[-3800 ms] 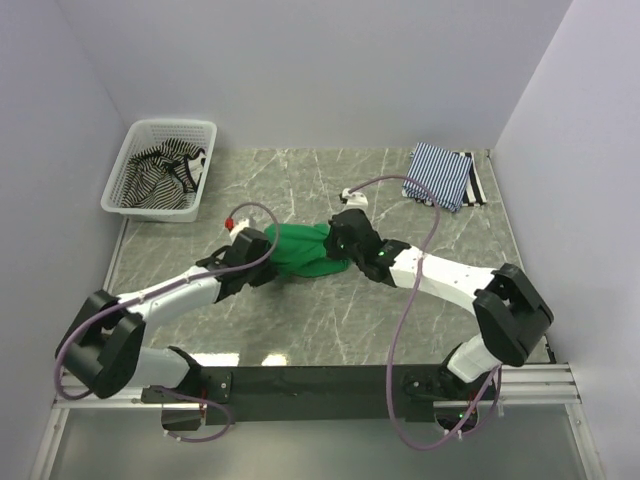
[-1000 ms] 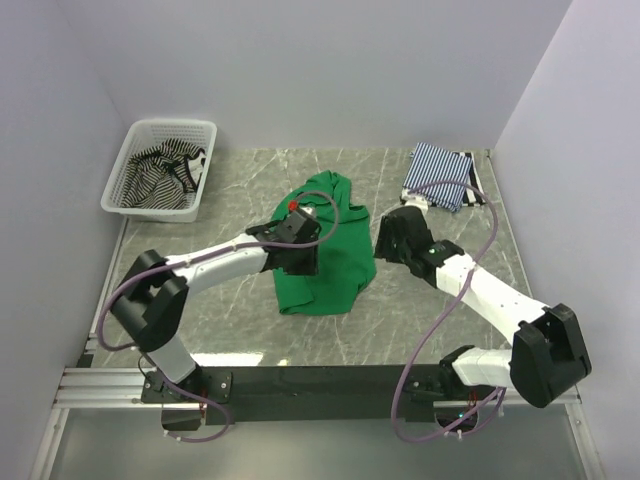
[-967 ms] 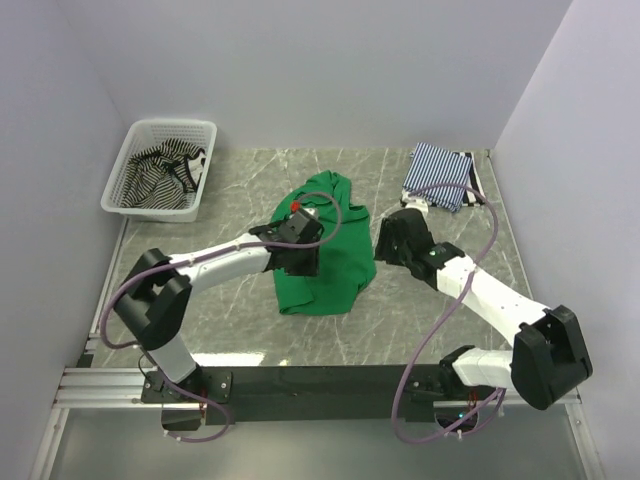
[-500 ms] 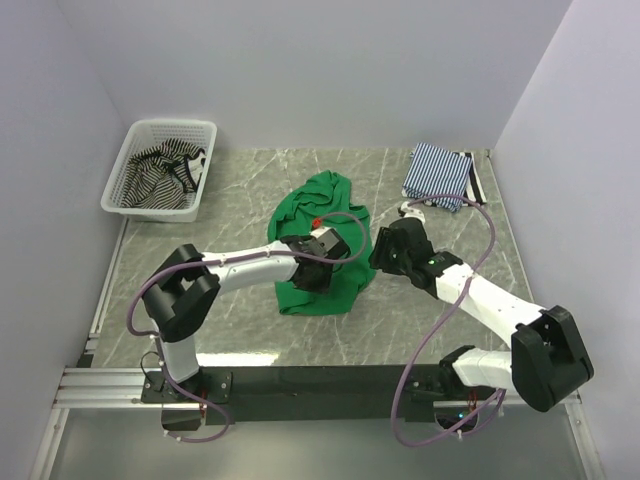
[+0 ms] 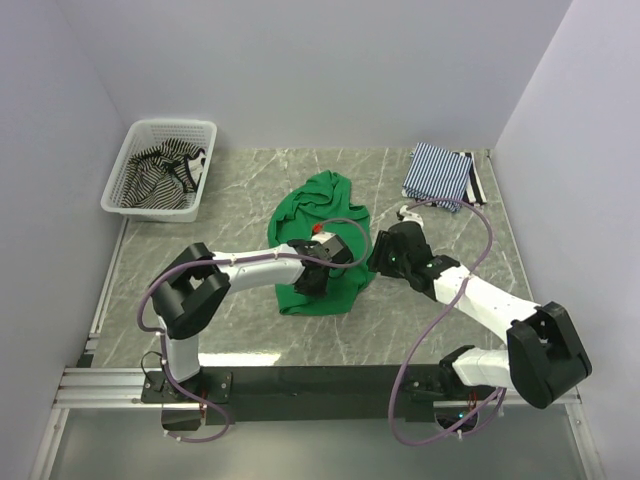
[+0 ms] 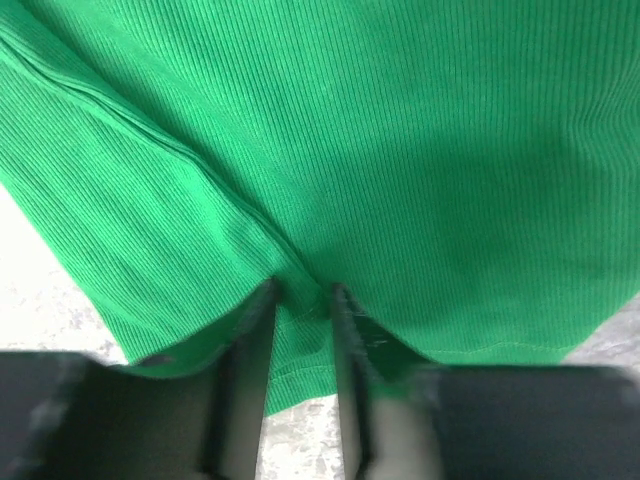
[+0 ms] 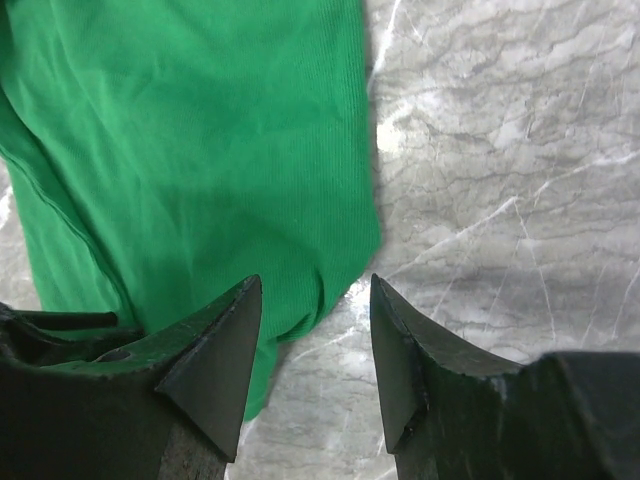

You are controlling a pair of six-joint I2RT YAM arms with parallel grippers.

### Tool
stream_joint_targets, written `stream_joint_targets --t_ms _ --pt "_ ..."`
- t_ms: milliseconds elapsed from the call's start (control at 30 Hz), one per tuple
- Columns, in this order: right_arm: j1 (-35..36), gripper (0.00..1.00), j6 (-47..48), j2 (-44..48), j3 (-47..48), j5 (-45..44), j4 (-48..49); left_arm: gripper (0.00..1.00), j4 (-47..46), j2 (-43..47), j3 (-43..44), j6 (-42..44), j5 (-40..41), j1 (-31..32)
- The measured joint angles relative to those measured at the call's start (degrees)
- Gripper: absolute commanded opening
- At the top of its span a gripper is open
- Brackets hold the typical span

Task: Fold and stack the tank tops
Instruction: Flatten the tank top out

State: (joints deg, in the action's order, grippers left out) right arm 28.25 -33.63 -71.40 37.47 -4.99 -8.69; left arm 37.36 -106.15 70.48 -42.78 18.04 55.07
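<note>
The green tank top lies spread on the marble table. My left gripper is pressed down on its near part. In the left wrist view the left gripper stands open with narrow jaws astride the hem of the green tank top, a strip of cloth lying between the fingers. My right gripper sits at the top's right edge. Seen from the right wrist, the gripper is open over the corner of the green cloth, holding nothing. A folded blue-striped tank top lies at the back right on a black-and-white striped one.
A white mesh basket stands at the back left with a black-and-white striped garment inside. Walls close in the table on the left, back and right. Cables loop over both arms.
My left gripper has slid right and nearer across the green top to its hem, and its jaws now stand a little open. The right gripper has come to the top's right edge.
</note>
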Motion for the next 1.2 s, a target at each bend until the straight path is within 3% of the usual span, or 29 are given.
stream_joint_targets --t_ms 33,167,400,700,800,900,967,1200 --pt "0.0 0.54 0.0 -0.1 -0.3 0.0 0.2 0.21 0.0 0.0 0.0 0.0 0.2 0.0" --pt "0.0 0.54 -0.2 -1.0 -1.1 0.3 1.1 0.01 0.0 0.0 0.1 -0.3 1.0 0.0" --pt "0.0 0.54 -0.7 -4.2 -1.4 1.0 2.3 0.01 1.0 3.8 0.1 -0.4 2.8 -1.1" --pt "0.1 0.54 -1.4 -9.6 -1.4 2.3 4.4 0.01 0.7 22.4 -4.0 -3.2 3.5 -11.1" --pt "0.1 0.44 -1.6 -12.6 -0.8 2.6 5.6 0.01 0.9 27.6 -7.1 -3.9 3.4 -15.0" --pt "0.1 0.10 -1.5 -15.5 1.6 2.7 6.1 0.01 1.5 30.6 -8.8 -4.5 3.4 -17.5" --pt "0.1 0.00 -1.3 -16.9 3.3 2.2 4.7 0.01 1.8 32.5 -9.2 -4.7 3.5 -18.5" --pt "-0.2 0.00 1.9 -13.4 14.1 -5.4 -6.5 0.01 3.1 37.2 -9.0 -4.3 3.9 -20.6"
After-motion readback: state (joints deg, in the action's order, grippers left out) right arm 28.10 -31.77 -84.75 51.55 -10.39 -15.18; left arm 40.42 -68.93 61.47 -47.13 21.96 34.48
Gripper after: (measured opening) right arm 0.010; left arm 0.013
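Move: Right between the left fingertips lies the turned-over edge of the green tank top, near its bottom hem, about 1 cm below; the top's bunched strap end is some 22 cm ahead and 5 cm to the right. The right hand has the tank top's lower right corner about 2 cm to its left and 7 cm below; the striped stack lies roughly 22 cm ahead and 14 cm to the right. Closing at once, the left fingers pinch the turned-over edge, then carry it up about 16 cm and left some 14 cm, a little forward, the wrist turning counter-clockwise and tipping outward. Meanwhile the open right hand sinks about 6 cm to the lower right corner, shuts on it and lifts, easing forward. ##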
